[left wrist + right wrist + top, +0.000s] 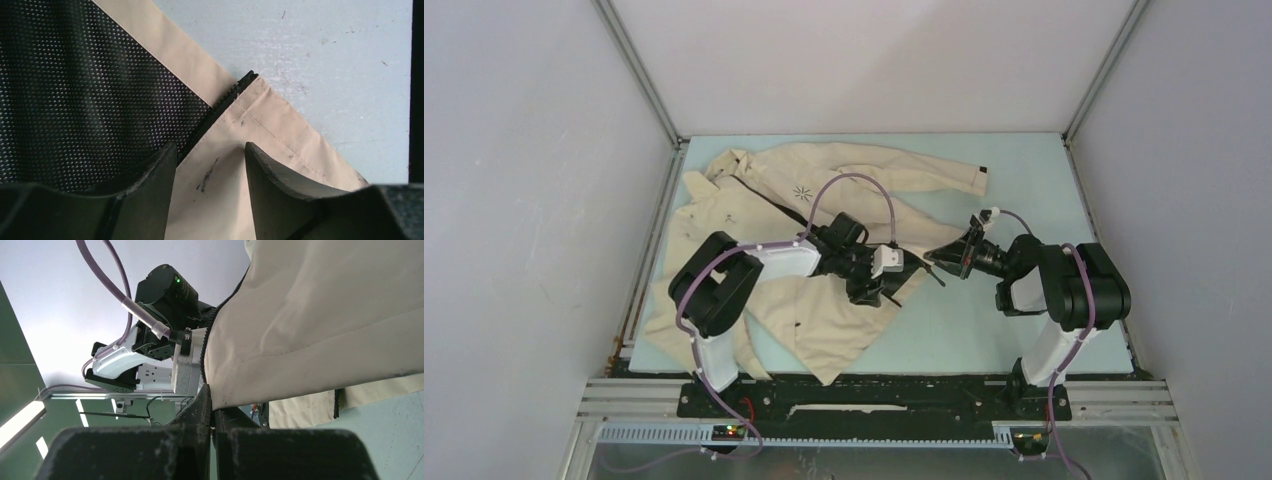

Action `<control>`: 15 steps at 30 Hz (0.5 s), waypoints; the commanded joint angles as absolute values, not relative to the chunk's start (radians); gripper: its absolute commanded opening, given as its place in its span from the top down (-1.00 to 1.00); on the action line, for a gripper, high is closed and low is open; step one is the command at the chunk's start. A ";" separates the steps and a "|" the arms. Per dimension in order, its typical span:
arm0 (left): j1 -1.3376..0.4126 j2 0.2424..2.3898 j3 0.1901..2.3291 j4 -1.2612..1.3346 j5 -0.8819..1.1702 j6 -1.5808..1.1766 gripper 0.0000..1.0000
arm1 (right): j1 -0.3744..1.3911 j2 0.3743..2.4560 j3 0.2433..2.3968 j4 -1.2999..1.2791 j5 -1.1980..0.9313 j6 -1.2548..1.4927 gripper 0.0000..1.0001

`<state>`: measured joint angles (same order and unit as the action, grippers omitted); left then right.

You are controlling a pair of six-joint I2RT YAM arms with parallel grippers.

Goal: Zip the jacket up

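The beige jacket (724, 215) lies spread on the left half of the light blue table (1014, 180), collar at the far left, with its dark zipper (764, 198) running diagonally. My left gripper (886, 290) is open, with its fingers straddling the beige front panel (270, 125) just below the zipper's bottom end (235, 90). Black mesh lining (75, 90) shows to its left. My right gripper (934, 262) is shut on the jacket's lower front corner (325, 315) beside the zipper teeth (204, 355), holding it lifted off the table.
A starburst logo (802, 192) and a sleeve with a black cuff tab (983, 171) lie toward the back. The left arm's wrist (165, 295) sits close in front of the right gripper. White walls enclose the table on three sides.
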<state>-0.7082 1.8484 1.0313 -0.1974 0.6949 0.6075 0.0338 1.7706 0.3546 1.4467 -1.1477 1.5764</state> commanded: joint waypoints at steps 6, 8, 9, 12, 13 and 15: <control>-0.757 1.781 0.853 0.104 0.542 0.574 0.08 | 0.027 1.720 0.373 1.515 -1.160 1.537 1.00; -0.765 1.773 0.829 0.138 0.519 0.568 0.20 | 0.029 1.723 0.374 1.514 -1.160 1.534 1.00; -0.765 1.773 0.825 0.146 0.516 0.563 0.25 | 0.030 1.723 0.372 1.515 -1.160 1.534 1.00; -0.772 1.771 0.815 0.143 0.508 0.556 0.40 | 0.031 1.713 0.364 1.514 -1.161 1.527 1.00; -0.776 1.770 0.806 0.140 0.500 0.556 0.47 | 0.031 1.711 0.360 1.514 -1.160 1.525 1.00; -0.781 1.763 0.791 0.152 0.499 0.539 0.55 | 0.031 1.710 0.358 1.514 -1.158 1.522 1.00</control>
<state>-0.7670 1.7760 0.8421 0.1284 0.5686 0.5579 0.0330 1.7493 0.3546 1.4471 -1.1484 1.5517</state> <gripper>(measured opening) 0.255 0.013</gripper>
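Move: Just under the left fingers, about 1 cm down and almost straight below, lies the jacket's near zip edge, the strip they are closing on. Its free zip end sits some 4 cm to the right and 3 cm back; the black mesh spreads about 4 cm ahead and 3 cm right. The jacket corner in the right fingers is roughly 8 cm right, 5 cm ahead and 12 cm higher. From the right hand, the near zip edge is about 8 cm left, 6 cm back and 13 cm below. Closing from a little over half open to about a quarter, the left fingers draw in from both sides on the near zip edge and the cloth beside it, while the hand settles barely 1 cm to the right and slightly down, and the wrist turns some 10 degrees. Almost motionless, the shut right fingers keep their grip on the raised jacket corner. ##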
